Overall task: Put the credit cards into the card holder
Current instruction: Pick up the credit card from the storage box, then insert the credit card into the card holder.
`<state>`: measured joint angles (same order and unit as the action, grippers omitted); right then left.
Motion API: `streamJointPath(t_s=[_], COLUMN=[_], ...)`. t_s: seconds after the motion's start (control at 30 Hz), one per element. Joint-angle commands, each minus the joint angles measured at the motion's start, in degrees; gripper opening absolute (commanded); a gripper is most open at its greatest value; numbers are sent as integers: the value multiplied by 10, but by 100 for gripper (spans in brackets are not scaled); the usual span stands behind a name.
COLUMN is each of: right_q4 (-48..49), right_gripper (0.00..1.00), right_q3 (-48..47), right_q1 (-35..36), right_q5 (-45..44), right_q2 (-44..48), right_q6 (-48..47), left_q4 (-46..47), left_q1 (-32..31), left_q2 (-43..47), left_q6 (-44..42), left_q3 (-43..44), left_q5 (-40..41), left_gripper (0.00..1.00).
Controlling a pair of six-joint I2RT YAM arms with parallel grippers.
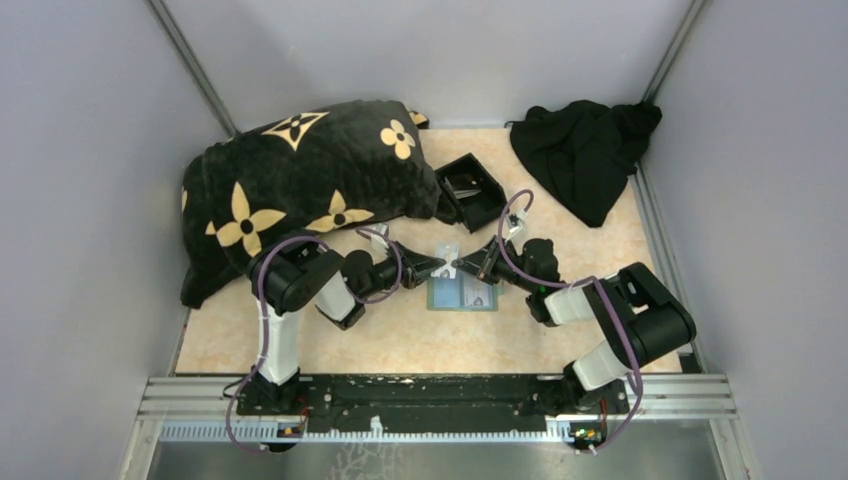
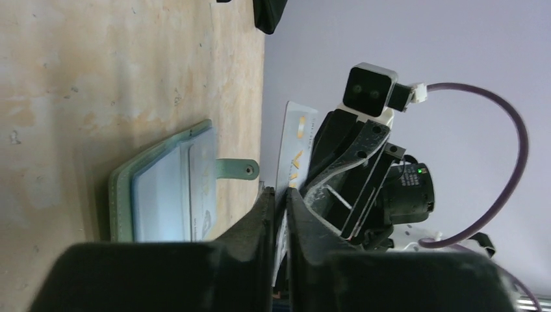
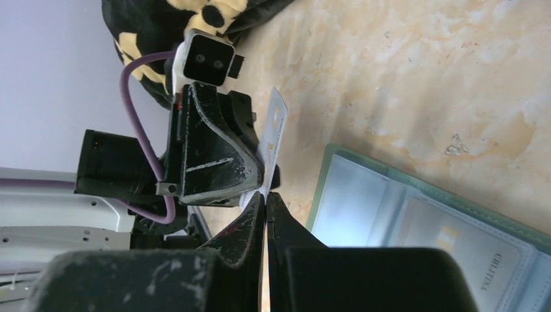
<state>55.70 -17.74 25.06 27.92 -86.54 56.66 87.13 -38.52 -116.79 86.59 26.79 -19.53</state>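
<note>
The sage-green card holder (image 1: pixel 462 296) lies open on the table, with clear pockets facing up (image 3: pixel 416 221) and a card (image 3: pixel 468 255) in one pocket. Just above its far edge my two grippers meet tip to tip on one pale credit card (image 1: pixel 449 250). The left gripper (image 2: pixel 278 195) has the card (image 2: pixel 295 140) edge-on between its nearly touching jaws. My right gripper (image 3: pixel 266 196) is shut on the same card (image 3: pixel 273 133) from the opposite side. The holder's tab (image 2: pixel 237 169) points to the right.
A black open-topped box (image 1: pixel 470 190) stands just behind the grippers. A large black pillow with yellow flowers (image 1: pixel 300 185) fills the back left. A black cloth (image 1: pixel 585 150) lies at the back right. Grey walls close in the table.
</note>
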Motion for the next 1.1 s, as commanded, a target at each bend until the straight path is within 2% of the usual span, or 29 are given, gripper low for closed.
streamJointPath(t_s=[0.0, 0.07, 0.13, 0.27, 0.67, 1.07], right_q4=[98, 77, 49, -26, -269, -316], right_gripper=[0, 0, 0, 0, 0, 0], right_q3=[-26, -25, -26, -33, -45, -13], right_q1=[10, 10, 9, 9, 9, 5], right_q5=[55, 52, 49, 38, -22, -51], right_q2=[26, 38, 53, 90, 198, 223], right_q6=[10, 2, -12, -48, -144, -134], left_q4=[154, 154, 154, 154, 154, 143], left_q1=[-7, -3, 1, 10, 31, 35], left_q2=[-19, -16, -10, -2, 23, 22], left_q6=[-3, -4, -9, -13, -38, -59], left_q3=[-1, -4, -9, -19, -64, -90], left_q5=[-19, -19, -17, -15, 1, -4], left_gripper=[24, 37, 44, 50, 55, 51])
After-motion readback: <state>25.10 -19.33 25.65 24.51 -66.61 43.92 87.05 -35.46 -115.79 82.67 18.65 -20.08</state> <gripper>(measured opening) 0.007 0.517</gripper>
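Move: The card stands between both grippers, my right fingers already shut on it: its middle is about 2 cm left and 1 cm ahead of my right hand, level with it. From that hand the open card holder lies some 4 cm back, 1 cm right and 7 below, and the storage box about 16 cm ahead, 3 right and 6 below. From my left hand the card is roughly 1 cm ahead and 1 right, the holder 4 back, 4 right and 6 below. I open my left fingers to about half and let go of the card, then draw that hand left and down, some 5 cm in all, clear of it. My right hand keeps its pinch and carries the card back and to the right over the card holder, about 3 cm, rising a couple of centimetres and sinking most of that again while my fingertips tip down some 10 degrees. ##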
